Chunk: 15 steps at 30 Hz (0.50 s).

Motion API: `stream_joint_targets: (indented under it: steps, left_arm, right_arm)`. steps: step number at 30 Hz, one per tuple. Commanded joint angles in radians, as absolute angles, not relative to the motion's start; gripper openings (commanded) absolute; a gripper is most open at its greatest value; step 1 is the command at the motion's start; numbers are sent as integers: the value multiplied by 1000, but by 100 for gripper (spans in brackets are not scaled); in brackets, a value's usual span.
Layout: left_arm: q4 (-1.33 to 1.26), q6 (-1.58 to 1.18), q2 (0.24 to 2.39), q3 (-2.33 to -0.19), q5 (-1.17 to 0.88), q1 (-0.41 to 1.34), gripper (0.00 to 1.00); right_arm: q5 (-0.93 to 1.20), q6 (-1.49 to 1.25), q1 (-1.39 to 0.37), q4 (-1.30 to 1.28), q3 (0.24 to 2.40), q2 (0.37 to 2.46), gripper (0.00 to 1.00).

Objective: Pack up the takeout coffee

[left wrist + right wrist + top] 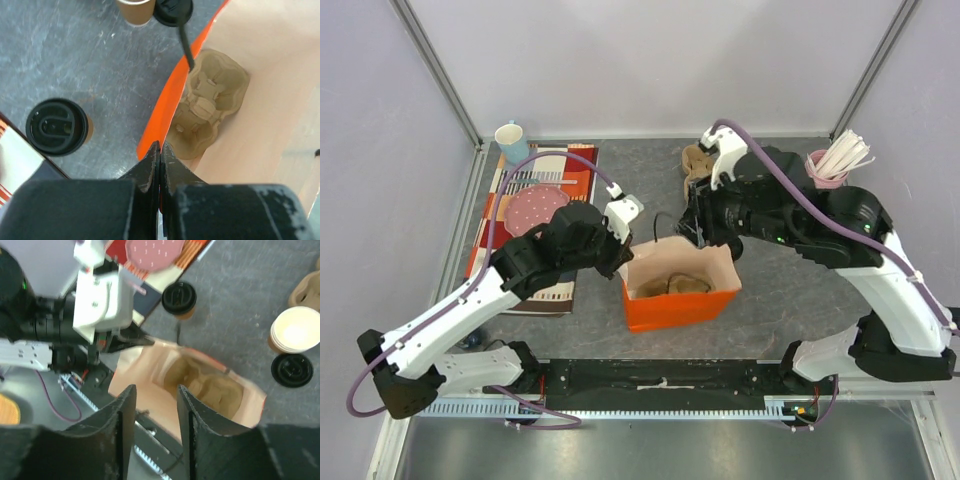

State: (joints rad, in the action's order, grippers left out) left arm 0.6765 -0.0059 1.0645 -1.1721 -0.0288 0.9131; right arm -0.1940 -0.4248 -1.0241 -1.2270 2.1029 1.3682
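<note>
The takeout coffee [56, 126], a brown paper cup under a black lid, stands on the grey table left of the orange paper bag [165, 100]. It also shows beyond the bag in the right wrist view [179, 299]; in the top view the arms hide it. My left gripper [160, 144] is shut on the bag's left rim [623, 262]. A pulp cup carrier [210, 100] lies inside the bag [675, 290]. My right gripper [155, 388] hovers above the bag's open mouth, open, nothing between its fingers; in the top view it sits at the bag's back edge [692, 232].
A stack of lidless paper cups [295, 332] and a loose black lid [291, 370] stand behind the bag. Spare pulp carriers [696, 162] lie at the back. A blue mug [511, 140], a pink plate [535, 210] on a striped mat, and a pink cup of stirrers [830, 165] sit round the edges.
</note>
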Motion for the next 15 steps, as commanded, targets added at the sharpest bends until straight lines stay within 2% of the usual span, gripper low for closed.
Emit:
stream_joint_targets:
  steps: [1,7,9,15]
  left_arm:
    - [672,-192,1088,-1210,-20,873,2]
    - [612,-138,1063,-1171,-38,873,2]
    - [603,-114,1039,-1149,-47,873,2]
    - [601,-92,1028,-1123,-104,873,2]
  right_arm:
    - [-112,-448,-1023,-1347,2093,1411,41]
    - [-91,-399,-1023,-1328,1821,1391,26]
    - [-84,-391,-1013,-1295,1807,1404,23]
    - [-28,-377,-960,-1247,1836,1450,24]
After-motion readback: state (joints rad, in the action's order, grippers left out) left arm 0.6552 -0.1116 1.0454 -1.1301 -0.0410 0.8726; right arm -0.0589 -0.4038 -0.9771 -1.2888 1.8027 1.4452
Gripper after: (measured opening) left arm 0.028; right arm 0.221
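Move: The right hand, empty and half open, hovers over the paper bag: the middle of the bag's mouth lies about 17 cm below it and some 4 cm to its left, neither ahead nor back. On the table far below, a loose black lid is roughly 5 cm ahead and 6 cm right, the stacked cups 15 cm ahead and 2 cm right. From the left hand, already pinching the rim's left corner, the mouth's middle is about 14 cm right, level ahead and nearly level in height; the lidded coffee stands about 8 cm ahead, 5 cm left and 20 cm lower. Straight down and fast, the right hand drops about 14 cm into the bag's mouth, tipping its fingers some 25 degrees steeper and narrowing them from half open to about a fifth, then levels off beside the near handle, a finger coming up against its strap. The left hand keeps its pinch on the rim's left corner, easing slightly down and turning a little counter-clockwise. ##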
